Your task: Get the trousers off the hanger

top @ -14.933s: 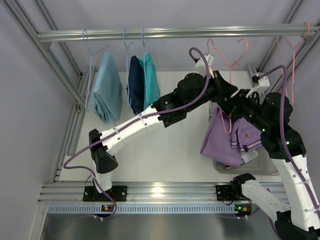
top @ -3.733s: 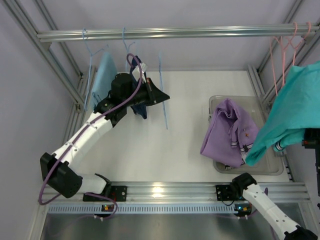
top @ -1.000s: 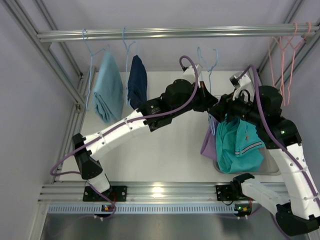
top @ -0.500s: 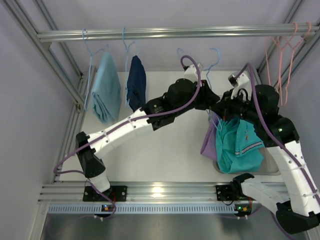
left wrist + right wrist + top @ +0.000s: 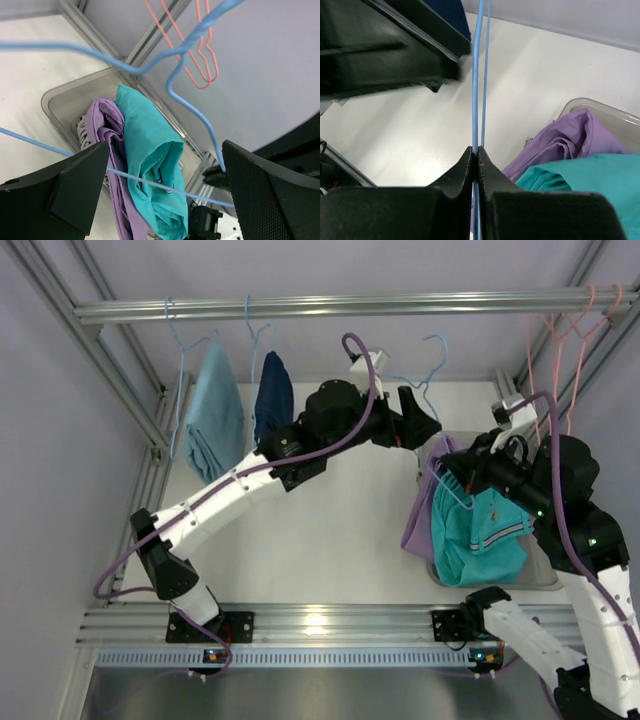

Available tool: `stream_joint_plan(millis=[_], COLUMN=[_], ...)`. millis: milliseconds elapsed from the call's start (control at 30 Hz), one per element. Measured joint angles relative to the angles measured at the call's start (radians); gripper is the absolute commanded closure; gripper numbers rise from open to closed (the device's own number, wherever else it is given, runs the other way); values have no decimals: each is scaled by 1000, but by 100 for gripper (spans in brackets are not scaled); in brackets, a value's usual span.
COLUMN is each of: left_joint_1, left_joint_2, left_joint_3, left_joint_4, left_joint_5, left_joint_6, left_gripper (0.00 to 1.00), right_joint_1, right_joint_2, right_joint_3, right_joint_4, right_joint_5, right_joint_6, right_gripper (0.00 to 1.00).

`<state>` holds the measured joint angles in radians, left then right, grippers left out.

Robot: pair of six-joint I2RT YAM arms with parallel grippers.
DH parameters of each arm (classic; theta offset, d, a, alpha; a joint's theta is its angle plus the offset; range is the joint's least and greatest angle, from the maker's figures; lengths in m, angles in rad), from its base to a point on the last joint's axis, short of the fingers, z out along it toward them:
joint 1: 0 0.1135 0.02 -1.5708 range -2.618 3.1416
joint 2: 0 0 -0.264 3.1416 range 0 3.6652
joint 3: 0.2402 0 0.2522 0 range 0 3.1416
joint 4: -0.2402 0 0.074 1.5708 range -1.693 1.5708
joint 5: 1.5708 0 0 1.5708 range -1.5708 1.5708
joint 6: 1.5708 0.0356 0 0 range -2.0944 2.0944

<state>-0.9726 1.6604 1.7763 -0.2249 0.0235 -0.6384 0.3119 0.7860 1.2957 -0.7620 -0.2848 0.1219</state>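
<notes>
The purple trousers [image 5: 418,520] [image 5: 102,125] [image 5: 570,135] lie crumpled in the clear bin [image 5: 545,580], partly under a teal garment [image 5: 480,535] [image 5: 150,140]. The pink hanger [image 5: 565,350] [image 5: 197,60] hangs bare among other pink ones at the rail's right end. My right gripper [image 5: 462,468] [image 5: 475,150] is shut on the wire of a light-blue hanger [image 5: 432,350] [image 5: 475,75] above the bin. My left gripper [image 5: 425,420] [image 5: 165,150] stands wide open just left of that hanger; its wire [image 5: 192,100] crosses between the jaws untouched.
A pale-blue garment [image 5: 213,415] and a navy one [image 5: 272,395] hang on blue hangers at the left of the metal rail [image 5: 330,308]. Aluminium frame posts run down both sides. White tabletop [image 5: 330,530] lies between the arms.
My left gripper has opened, let go of the light-blue hanger and drawn back. My right gripper has stayed shut on the hanger's wire and barely moved, over the bin.
</notes>
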Motion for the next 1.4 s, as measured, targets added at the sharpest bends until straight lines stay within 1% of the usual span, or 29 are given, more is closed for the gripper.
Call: stream_joint_plan(millis=[67,267,400,533,600,700,800,933,1033,1167,1300,1400], left_joint_1=[18,47,132,237,270,283,284,288,307,351,401,443], left_joint_2=[-38,-163,-213,-200,-186,-180,-187,-196,-197,-196,-194,-194], left_joint_3=[-16,-35,-38,-11,-7,-10,-19,-19,-19,-5,31,53], left_joint_4=[11,22,14,-56,-94,-146,-164,-196,-210,-244,-278,-294], left_joint_5=[40,98,127,174,184,189,188,190,206,224,235,241], left_joint_6=[39,142,179,196,207,236,274,303,302,301,300,301], left_gripper=[1,1,1,1,1,1,1,1,1,1,1,1], right_joint_1=[-10,-37,-60,-68,-68,-68,-68,-68,-68,-71,-96,-154], right_joint_2=[-16,-53,-79,-85,-78,-70,-72,-69,-43,43,144,205], right_joint_3=[0,0,1,10,34,95,154,197,219,261,294,307], right_joint_4=[-12,-62,-98,-101,-99,-93,-87,-61,-36,7,43,58], right_joint_5=[18,82,134,196,221,257,294,362,411,451,447,411], right_joint_6=[2,12,33,42,44,40,27,-22,-67,-134,-180,-194], right_gripper=[100,100,100,100,100,100,100,100,100,100,100,100])
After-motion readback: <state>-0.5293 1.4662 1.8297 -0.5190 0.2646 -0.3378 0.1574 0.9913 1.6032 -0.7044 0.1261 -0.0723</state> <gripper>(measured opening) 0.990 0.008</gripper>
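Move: The left hand, empty, has the navy trousers on their hanger about 27 cm to its left and some 10 cm ahead, roughly 8 cm lower; the light blue trousers hang about 12 cm farther left of those. The right hand holds the blue hanger near its lower end: the free stretch of rail for it lies about 18 cm ahead, 10 cm right and 15 cm up, with the pink hangers 20 cm right and 17 cm ahead. The teal trousers lie 33 cm below, 10 cm right and 3 cm ahead. To the right and turning about 30 degrees clockwise, the right hand keeps its pinch on the empty blue hanger, then lifts it some 9 cm and finally pushes forward to bring the hook to the rail beside the pink hangers. Leftward, away from that hanger, the left hand swings about 18 cm towards the navy trousers, arcing up and then down and forward, fingers staying wide open. ##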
